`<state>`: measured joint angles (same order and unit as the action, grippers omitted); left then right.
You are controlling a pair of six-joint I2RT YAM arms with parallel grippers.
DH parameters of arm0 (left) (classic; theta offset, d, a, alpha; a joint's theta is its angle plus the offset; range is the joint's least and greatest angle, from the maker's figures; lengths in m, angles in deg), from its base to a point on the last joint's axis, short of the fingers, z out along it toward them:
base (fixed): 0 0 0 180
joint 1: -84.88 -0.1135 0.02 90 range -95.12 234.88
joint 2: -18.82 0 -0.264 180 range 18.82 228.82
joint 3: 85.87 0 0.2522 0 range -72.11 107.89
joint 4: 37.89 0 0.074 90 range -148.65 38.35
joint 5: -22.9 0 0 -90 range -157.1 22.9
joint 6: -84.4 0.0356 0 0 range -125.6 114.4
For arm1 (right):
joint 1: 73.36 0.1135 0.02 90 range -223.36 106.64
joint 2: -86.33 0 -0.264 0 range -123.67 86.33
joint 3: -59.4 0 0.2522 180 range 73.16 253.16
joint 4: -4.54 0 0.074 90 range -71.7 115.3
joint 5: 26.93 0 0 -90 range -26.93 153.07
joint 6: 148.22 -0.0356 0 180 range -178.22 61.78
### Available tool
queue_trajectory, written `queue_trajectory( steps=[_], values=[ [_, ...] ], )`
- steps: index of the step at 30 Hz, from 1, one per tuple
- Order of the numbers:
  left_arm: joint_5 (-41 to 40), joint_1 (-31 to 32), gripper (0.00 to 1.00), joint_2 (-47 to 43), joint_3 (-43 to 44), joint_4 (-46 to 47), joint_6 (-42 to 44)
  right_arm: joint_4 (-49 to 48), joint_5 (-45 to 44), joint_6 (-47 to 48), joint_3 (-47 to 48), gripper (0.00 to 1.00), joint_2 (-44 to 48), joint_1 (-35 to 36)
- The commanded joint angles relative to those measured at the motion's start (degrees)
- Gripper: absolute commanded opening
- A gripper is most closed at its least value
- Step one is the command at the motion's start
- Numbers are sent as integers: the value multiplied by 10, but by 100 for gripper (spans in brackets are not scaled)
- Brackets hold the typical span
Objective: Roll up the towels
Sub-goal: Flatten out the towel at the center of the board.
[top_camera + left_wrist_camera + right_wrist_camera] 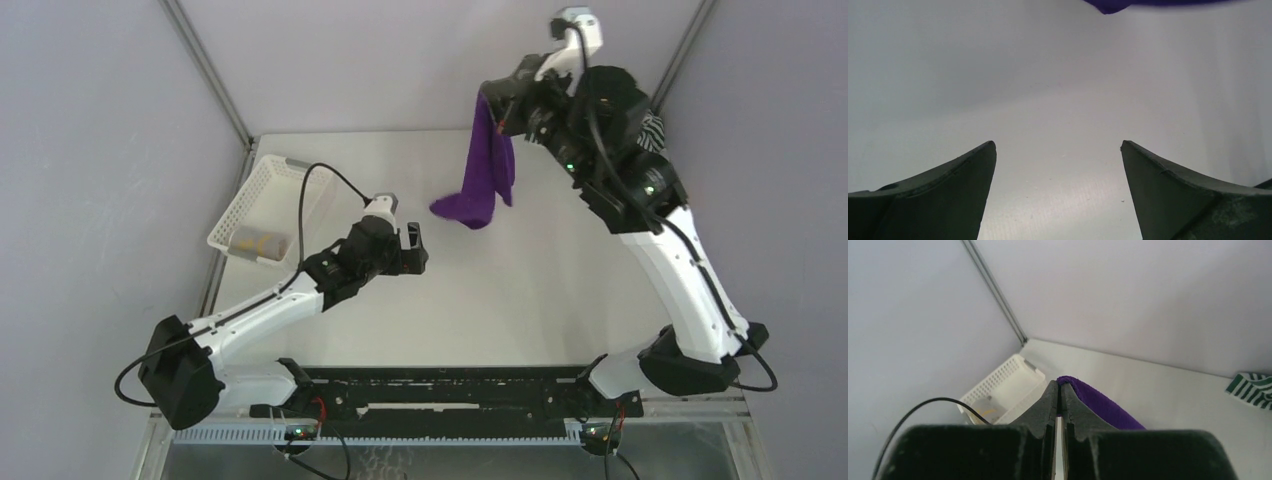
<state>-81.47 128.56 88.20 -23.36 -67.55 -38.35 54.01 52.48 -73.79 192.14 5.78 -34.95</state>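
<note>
A purple towel (pixel 487 170) hangs from my right gripper (pixel 492 108), which is raised high over the back of the table and shut on the towel's top edge (pixel 1083 390). The towel's lower end hangs above the table at about the middle. My left gripper (pixel 418 247) hovers low over the table just left of that lower end, jaws wide open and empty (pixel 1058 150); a purple corner (pixel 1128 5) shows at the top of its view. A rolled yellow-and-white towel (pixel 258 243) lies in the white basket (pixel 262 180). A green-and-white striped towel (pixel 1254 387) lies at the back right.
The white lattice basket (pixel 1008 375) stands at the table's left edge by the side wall. Grey walls close in the back and both sides. A black rail (pixel 440 395) runs along the near edge between the arm bases.
</note>
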Motion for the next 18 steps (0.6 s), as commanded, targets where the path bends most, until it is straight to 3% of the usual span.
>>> queue_trajectory(
  steps=[1, 12, 15, 18],
  values=[
    [21, 17, 100, -12, -15, 56, -28, 15, -50, 35, 16, 0, -37, 46],
    [-35, 17, 98, -162, -57, -34, -20, 24, -177, 151, 152, 0, -126, 197],
    [-47, 17, 98, -180, -51, -64, -9, 35, -253, 168, 177, 0, -152, 188],
    [-47, 17, 97, -175, -42, -79, 4, 75, -275, 135, 166, 0, -155, 124]
  ],
)
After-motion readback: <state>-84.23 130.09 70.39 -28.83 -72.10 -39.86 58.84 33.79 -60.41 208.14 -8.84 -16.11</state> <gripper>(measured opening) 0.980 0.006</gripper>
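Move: Below the right hand, the board's centre, where the purple towel it holds is being taken, lies about 7 cm farther out, 6 cm left and 53 cm down. The towel pile is some 30 cm ahead of that hand and 36 cm to its right, near board level. For the empty left hand, the towel's hanging lower end is about 8 cm ahead, 9 cm right and slightly above; the white basket lies some 17 cm ahead and 35 cm left, 12 cm lower. Swinging the held towel left high over the board, the right hand keeps it pinched at the top, travels about 10 cm left while dipping some 6 cm, then climbs most of that back; it rolls about 15 degrees, left side down. The left hand, fingers still wide open, first edges right and back, then draws back, up and left by 3 to 4 cm each beside the hanging cloth. ##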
